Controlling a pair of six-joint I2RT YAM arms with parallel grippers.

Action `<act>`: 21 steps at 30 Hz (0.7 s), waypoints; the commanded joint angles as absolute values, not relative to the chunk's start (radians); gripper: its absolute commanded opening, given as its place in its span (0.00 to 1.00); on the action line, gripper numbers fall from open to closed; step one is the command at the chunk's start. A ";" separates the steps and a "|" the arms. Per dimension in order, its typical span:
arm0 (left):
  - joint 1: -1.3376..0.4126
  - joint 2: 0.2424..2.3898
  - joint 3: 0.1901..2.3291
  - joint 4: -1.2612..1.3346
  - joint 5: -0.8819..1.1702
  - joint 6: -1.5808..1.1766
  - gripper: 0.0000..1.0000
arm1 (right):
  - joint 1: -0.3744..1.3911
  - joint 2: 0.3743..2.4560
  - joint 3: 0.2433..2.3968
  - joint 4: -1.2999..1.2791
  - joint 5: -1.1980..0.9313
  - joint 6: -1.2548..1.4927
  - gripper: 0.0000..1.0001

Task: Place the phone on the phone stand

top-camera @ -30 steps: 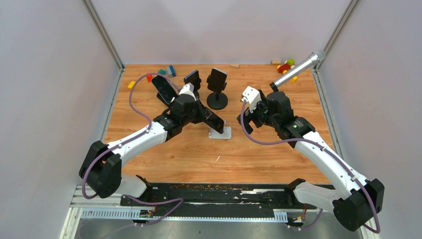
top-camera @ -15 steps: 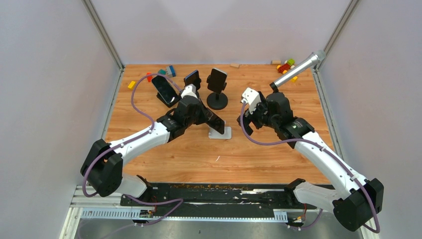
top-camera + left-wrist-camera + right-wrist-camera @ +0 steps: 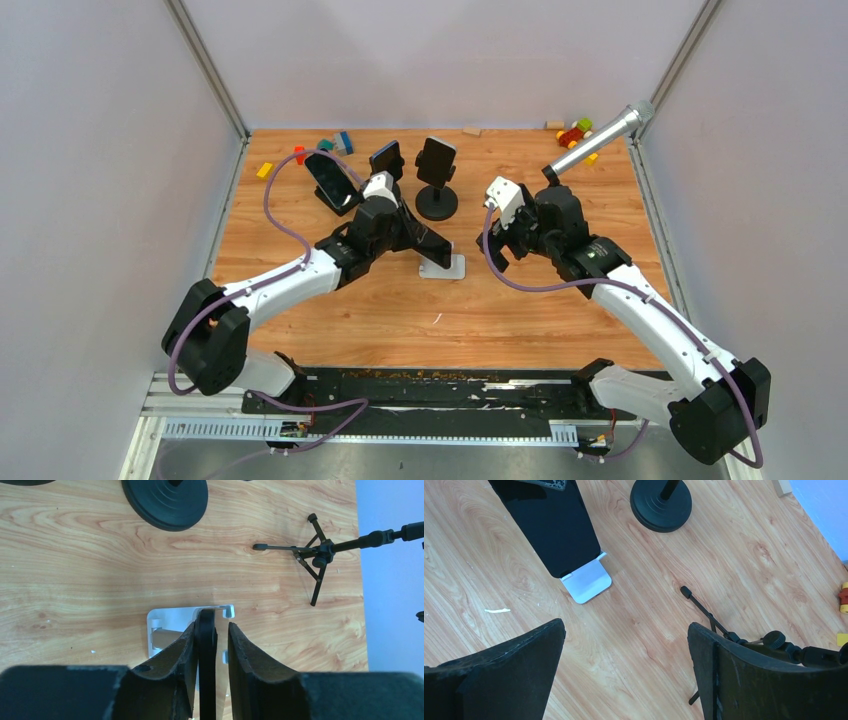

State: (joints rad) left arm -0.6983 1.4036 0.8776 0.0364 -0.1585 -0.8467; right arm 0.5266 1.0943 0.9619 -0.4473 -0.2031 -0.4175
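The black phone (image 3: 432, 243) leans on the small silver phone stand (image 3: 449, 268) at mid-table, its lower edge in the stand's lip. My left gripper (image 3: 414, 232) still straddles the phone. In the left wrist view the phone (image 3: 206, 650) is edge-on over the stand (image 3: 167, 619): the left finger touches it, and a gap shows at the right finger, so the left gripper (image 3: 211, 626) is slightly open. My right gripper (image 3: 497, 238) hovers wide open and empty to the right of the stand. Its wrist view shows the phone (image 3: 549, 525) and stand (image 3: 589, 582) beyond the right gripper (image 3: 626, 627).
Behind the stand, a round black base (image 3: 437, 204) carries another phone (image 3: 437, 160). Two more phones (image 3: 330, 180) (image 3: 386, 156) stand at the back left. A silver microphone (image 3: 600, 135) on a tripod (image 3: 315, 555) sits back right. Toy blocks (image 3: 575, 131) (image 3: 336, 143) lie along the far edge.
The left arm has barely moved, settling the phone onto the stand. Its jaws have then parted a little from the phone. The right arm has stayed put.
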 commanded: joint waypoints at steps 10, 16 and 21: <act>-0.701 1.339 0.867 0.098 -0.156 -0.782 0.56 | 0.518 1.088 0.954 -0.404 -0.219 -0.424 0.94; -0.701 1.307 0.863 0.102 -0.170 -0.676 0.73 | 0.518 1.101 0.959 -0.404 -0.241 -0.442 0.94; -0.700 1.281 0.850 0.118 -0.183 -0.599 0.95 | 0.518 1.123 0.970 -0.404 -0.302 -0.481 0.95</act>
State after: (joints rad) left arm -0.6991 1.3342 0.8604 0.0528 -0.1581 -0.6956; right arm 0.5220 1.1049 0.9615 -0.4450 -0.2314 -0.4366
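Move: The phone is just below the left fingers, its middle about 3 cm back, 2 cm right and 4 cm down, leaning on the white phone stand, itself some 6 cm back, 4 cm right and 10 cm below the hand. The nearest round stand with a phone is roughly 8 cm ahead and 4 cm right of the left hand. From the right hand, the white stand lies about 13 cm left, 2 cm back and 14 cm down. The left fingers spread nearly fully, freeing the phone, then the hand lifts about 2 cm off it. ##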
